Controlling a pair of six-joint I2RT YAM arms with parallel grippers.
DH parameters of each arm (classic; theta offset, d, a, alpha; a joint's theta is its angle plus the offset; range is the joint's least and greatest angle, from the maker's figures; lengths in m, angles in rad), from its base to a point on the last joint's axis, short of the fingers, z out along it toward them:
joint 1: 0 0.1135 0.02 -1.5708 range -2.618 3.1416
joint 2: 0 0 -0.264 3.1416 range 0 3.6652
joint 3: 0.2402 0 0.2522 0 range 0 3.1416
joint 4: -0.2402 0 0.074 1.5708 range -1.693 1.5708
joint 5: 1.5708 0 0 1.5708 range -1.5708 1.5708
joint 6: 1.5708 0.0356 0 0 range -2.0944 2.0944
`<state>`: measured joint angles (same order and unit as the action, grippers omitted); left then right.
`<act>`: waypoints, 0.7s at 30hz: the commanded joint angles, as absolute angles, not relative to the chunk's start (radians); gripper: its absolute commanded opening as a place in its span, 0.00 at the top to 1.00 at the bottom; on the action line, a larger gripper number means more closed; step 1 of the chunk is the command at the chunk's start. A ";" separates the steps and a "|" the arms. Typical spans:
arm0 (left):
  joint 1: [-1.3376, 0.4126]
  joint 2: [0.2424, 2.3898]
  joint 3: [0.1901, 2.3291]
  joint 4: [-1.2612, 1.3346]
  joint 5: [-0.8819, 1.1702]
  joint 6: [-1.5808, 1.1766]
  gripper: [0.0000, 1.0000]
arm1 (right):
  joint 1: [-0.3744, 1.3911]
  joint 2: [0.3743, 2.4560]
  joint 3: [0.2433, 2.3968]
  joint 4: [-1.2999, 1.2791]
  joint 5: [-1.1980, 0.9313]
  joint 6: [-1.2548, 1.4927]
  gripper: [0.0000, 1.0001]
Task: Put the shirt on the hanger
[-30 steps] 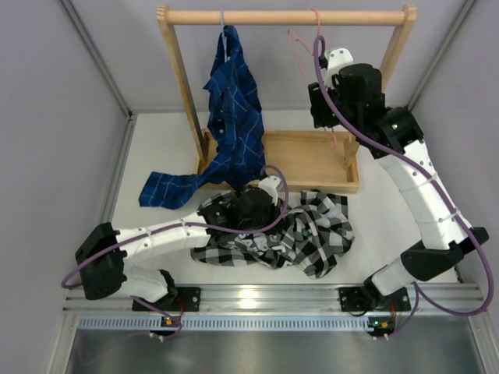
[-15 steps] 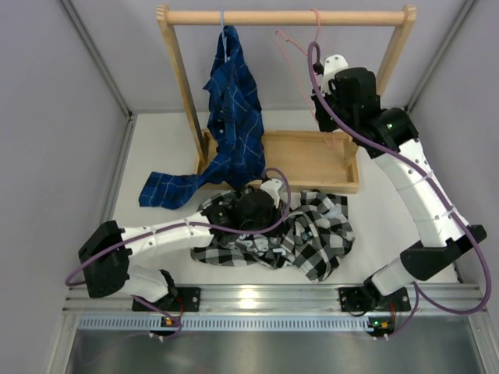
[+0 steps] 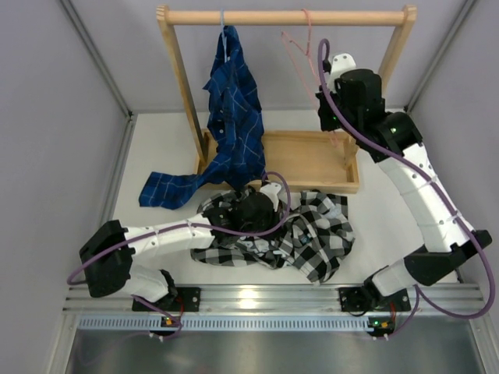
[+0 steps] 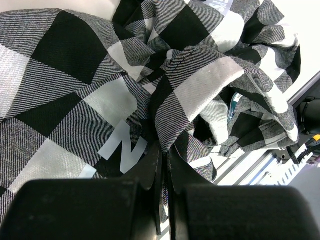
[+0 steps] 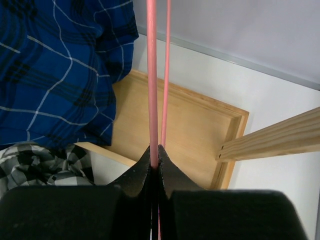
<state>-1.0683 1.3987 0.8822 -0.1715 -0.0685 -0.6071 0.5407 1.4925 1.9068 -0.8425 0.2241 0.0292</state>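
Observation:
The black-and-white check shirt (image 3: 304, 234) lies crumpled on the table in front of the wooden tray; the left wrist view shows pale lettering (image 4: 122, 147) on it. My left gripper (image 3: 251, 212) sits on its left part, shut on a fold of the shirt (image 4: 200, 85), jaws pinching cloth (image 4: 163, 150). The pink hanger (image 3: 299, 43) hangs by its hook from the wooden rail. My right gripper (image 3: 335, 109) is up by the rack, shut on one pink wire of the hanger (image 5: 152, 75), fingertips (image 5: 155, 155) closed round it.
A wooden rack (image 3: 284, 16) stands in a wooden tray base (image 3: 312, 160). A dark blue grid shirt (image 3: 230, 117) hangs from the rail on a pale hanger and trails onto the table at left. Grey walls close in on both sides. The rack's right post (image 5: 280, 137) is near my right gripper.
My right gripper has barely moved and the pink hanger's hook has slid left along the rail, its wire frame swinging. The left gripper stays on the shirt, barely moved.

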 commanded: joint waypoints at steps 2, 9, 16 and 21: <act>-1.071 1.385 0.871 -0.097 -0.064 -0.624 1.00 | 0.525 1.390 1.913 -0.704 0.235 0.084 1.00; -1.071 1.370 0.854 -0.086 -0.069 -0.635 1.00 | 0.506 1.373 1.925 -0.647 0.178 0.110 1.00; -1.071 1.318 0.842 -0.089 -0.121 -0.661 1.00 | 0.499 1.338 1.895 -0.617 0.118 0.106 1.00; -1.066 1.249 0.844 -0.130 -0.205 -0.649 1.00 | 0.499 1.177 1.694 -0.647 0.078 0.104 1.00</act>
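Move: The hanger's hook sits on the rail roughly 11 cm ahead of the right gripper, about 4 cm left and some 11 cm above. The gripper already holds the hanger lower down. The black-and-white shirt lies about 19 cm back, 8 left and 37 below; the blue shirt hangs some 9 ahead, 20 left and 15 below. From the left gripper, the hook is about 29 cm ahead, 4 right and 35 up. Keep the right gripper shut on the hanger and raise it about 6 cm to lift the hook up off the rail, easing back slightly and tipping the fingers up while the hand's left side rolls up, some 15 degrees in all. Then draw it back from the rack, starting to sink. Keep the left gripper pinching the shirt, lifting it about 2 cm at the end. ##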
